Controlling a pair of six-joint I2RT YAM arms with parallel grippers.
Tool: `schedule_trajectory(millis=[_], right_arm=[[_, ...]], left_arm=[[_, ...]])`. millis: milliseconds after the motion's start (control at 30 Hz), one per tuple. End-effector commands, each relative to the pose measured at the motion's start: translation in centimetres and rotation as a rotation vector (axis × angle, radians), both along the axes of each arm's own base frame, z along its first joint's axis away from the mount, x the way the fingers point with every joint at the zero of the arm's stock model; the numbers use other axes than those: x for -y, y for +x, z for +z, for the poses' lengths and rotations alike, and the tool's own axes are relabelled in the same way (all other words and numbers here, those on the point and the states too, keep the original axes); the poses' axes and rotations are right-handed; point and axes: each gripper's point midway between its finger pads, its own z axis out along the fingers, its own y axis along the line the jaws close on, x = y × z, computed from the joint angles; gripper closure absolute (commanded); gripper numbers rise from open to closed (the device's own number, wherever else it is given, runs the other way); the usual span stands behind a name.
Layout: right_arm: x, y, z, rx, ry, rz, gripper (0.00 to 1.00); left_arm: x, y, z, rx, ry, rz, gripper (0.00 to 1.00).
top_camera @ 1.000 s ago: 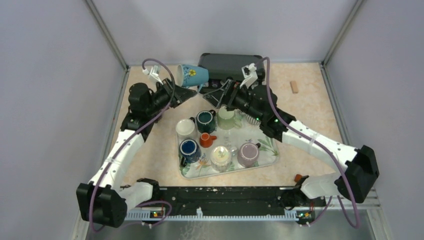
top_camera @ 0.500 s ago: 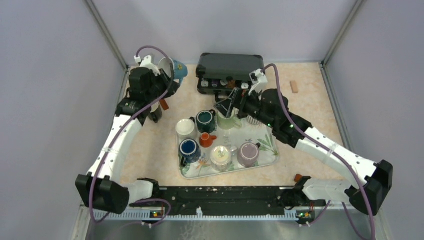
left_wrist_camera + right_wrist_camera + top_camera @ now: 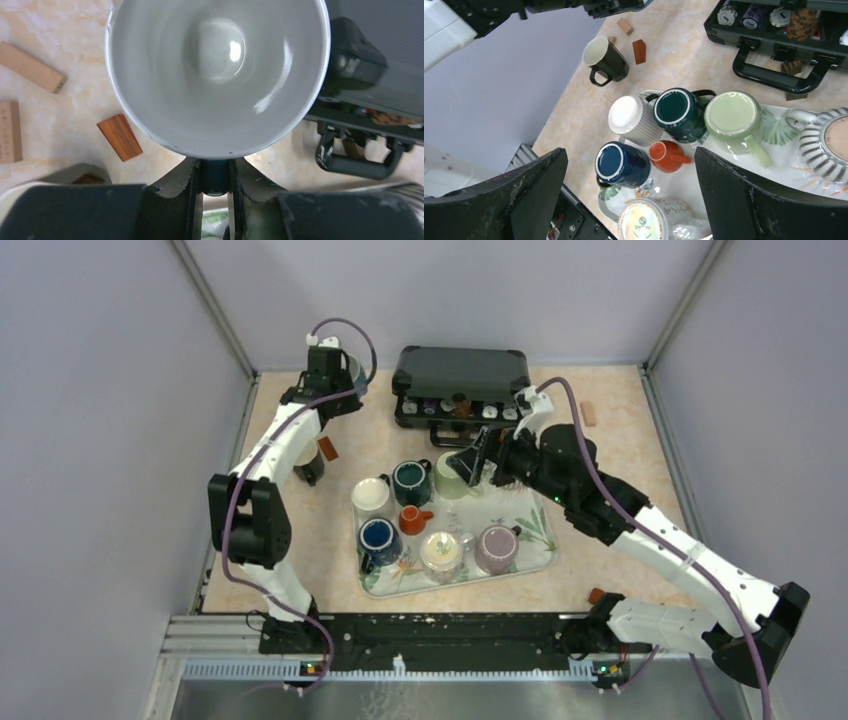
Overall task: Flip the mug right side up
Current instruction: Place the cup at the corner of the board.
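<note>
The blue mug [image 3: 215, 75] fills the left wrist view, its white inside facing the camera and its mouth turned up. Its dark blue handle [image 3: 216, 176] is pinched between the fingers of my left gripper [image 3: 216, 167], which is shut on it. From above, the left gripper [image 3: 333, 368] holds the mug [image 3: 356, 378] over the table's far left corner, beside the black case. The mug's base is clear of the table. My right gripper [image 3: 470, 462] hangs wide open over the tray, and the right wrist view shows nothing between the jaws of this gripper [image 3: 631, 192].
A floral tray [image 3: 541, 558] carries several upside-down mugs, among them a navy one [image 3: 620, 164], an orange one [image 3: 665, 155] and a light green one [image 3: 732, 117]. A black mug [image 3: 309, 462] stands upright left of the tray, near wooden blocks [image 3: 119, 136]. The black chip case [image 3: 460, 375] lies at the back.
My left arm has lowered the blue mug near the case and turned it mouth up. My right gripper opened fully and drew back over the tray.
</note>
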Motion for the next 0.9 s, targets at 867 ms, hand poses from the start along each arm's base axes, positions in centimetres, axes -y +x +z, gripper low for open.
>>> schedule_trajectory(millis=[867], right_arm=[[2.7,-1.2,3.2,0.079,-0.001,-0.046,0.01]], left_arm=[[-4.3,9.7,-6.7,-0.138,0.137,-0.005,1.00]])
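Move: The corner spot, bare board towards the far left corner, lies roughly 13 cm ahead of the left hand, 6 cm to its left and 20 cm below; the hand already holds the blue mug upright by its handle. The red-brown block sits about 3 cm back and 6 cm left, the black mug 8 cm back and 11 cm left, the open case 10 cm ahead and 28 cm right. From the right hand the spot is some 37 cm ahead and 36 cm left, 30 cm below. Forward first, about 7 cm and sinking slightly, then steeply down with a drift to the left, the left arm carries the blue mug past the case's left side towards the bare board, ending some 10 cm lower. The fingers keep their grip on the handle while tipping down about 15 degrees. The right hand, open and empty, eases a few centimetres right and up. ##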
